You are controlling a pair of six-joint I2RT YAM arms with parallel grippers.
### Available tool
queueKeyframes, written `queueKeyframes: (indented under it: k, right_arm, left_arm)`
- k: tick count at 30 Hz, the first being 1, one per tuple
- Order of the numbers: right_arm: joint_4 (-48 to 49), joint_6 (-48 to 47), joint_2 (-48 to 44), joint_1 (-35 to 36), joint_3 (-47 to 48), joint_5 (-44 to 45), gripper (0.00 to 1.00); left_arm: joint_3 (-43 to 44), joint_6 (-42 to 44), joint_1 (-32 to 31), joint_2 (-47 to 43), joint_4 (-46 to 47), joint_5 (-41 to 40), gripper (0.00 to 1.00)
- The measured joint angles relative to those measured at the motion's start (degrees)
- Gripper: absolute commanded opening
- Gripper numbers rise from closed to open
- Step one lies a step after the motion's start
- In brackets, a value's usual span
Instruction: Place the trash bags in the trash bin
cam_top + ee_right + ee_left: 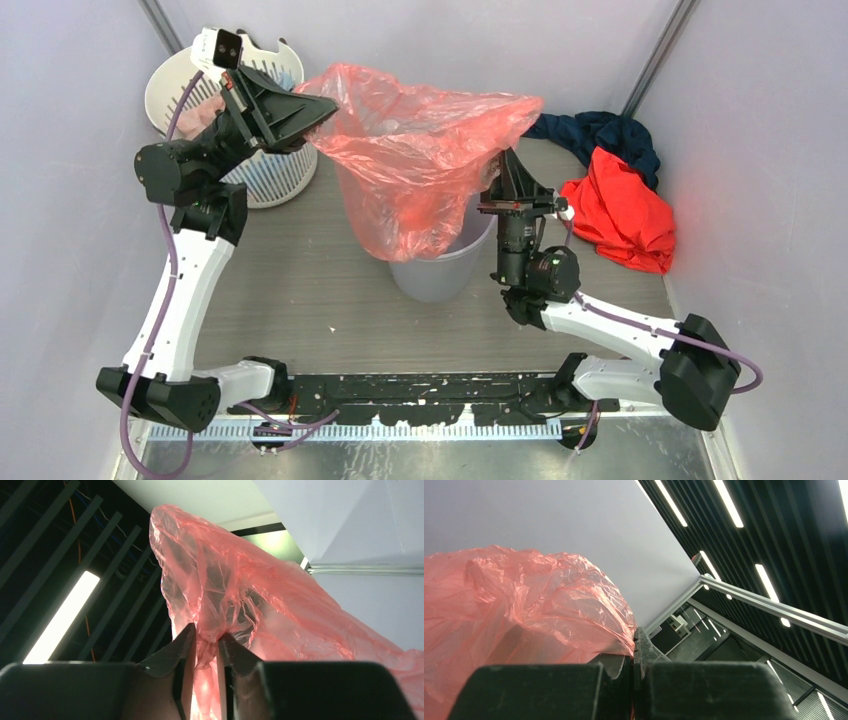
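A translucent red-pink trash bag [420, 150] hangs spread open above the grey trash bin [440, 272], its lower part drooping over the bin's left rim. My left gripper [325, 108] is raised at the bag's left edge and is shut on the film [524, 595], with the film pinched at the closed tips [635, 640]. My right gripper [512, 160] points up at the bag's right edge. In the right wrist view its jaws [206, 632] stand a narrow gap apart, with a bunched fold of the bag [240, 595] between them.
A white slotted laundry basket [262, 170] holding pale pink cloth [200, 112] stands at the back left, just behind the left arm. A red-orange garment [625, 215] and a navy cloth [600, 130] lie at the back right. Walls enclose three sides.
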Motion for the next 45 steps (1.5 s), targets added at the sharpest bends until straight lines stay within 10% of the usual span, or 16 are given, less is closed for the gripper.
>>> queueKeyframes:
  k: [9, 15, 23, 28, 38, 45]
  right_arm:
    - [-15.8, 3.0, -3.4, -9.6, 6.3, -11.6, 0.04]
    - [-58.4, -3.1, -11.7, -19.5, 30.9, -28.8, 0.01]
    - [-109.3, -29.1, -0.7, -20.8, 81.4, -45.6, 0.01]
    - [-128.2, -39.9, 7.8, -20.9, 90.2, -49.9, 0.01]
    - [-140.6, -43.7, 39.4, -28.1, 106.5, -60.6, 0.01]
    - [-121.2, -41.4, 27.4, -28.7, 91.4, -68.4, 0.01]
  left_arm:
    - [0.0, 6.0, 0.0, -1.2, -7.5, 3.6, 0.00]
    - [4.0, 15.1, 0.1, 0.6, -21.0, 6.0, 0.00]
    - [20.7, 28.9, 0.6, 9.4, -40.0, 5.9, 0.00]
    - [32.8, 32.4, 1.6, 18.1, -45.9, 5.3, 0.00]
    - [65.9, 21.2, 3.7, 47.0, -43.1, 3.9, 0.00]
    - [44.7, 13.4, 3.8, 37.3, -30.1, 4.0, 0.00]
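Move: The red bag hangs from the left hand, its middle some 10 cm to that hand's right, 4 ahead and 16 below. From the right hand, whose half-open fingertips are at the bag's edge, the bag's middle is about 12 cm to the left, level front to back and a little below. The bin's middle is about 11 cm left of the right hand, 1 ahead and 35 below. The red cloth lies roughly 23 cm right of that hand, 12 ahead and 46 below. The right fingers shut and pinch the bag's edge while the left keeps its grip, and both then fling the bag out past the bin. The right hand whips up and back about 20 cm, rolling some 90 degrees so its fingers swing from up to left, then sweeps down, forward and left. The left dips, then drives forward about 22 cm; both begin drawing back at the end. ##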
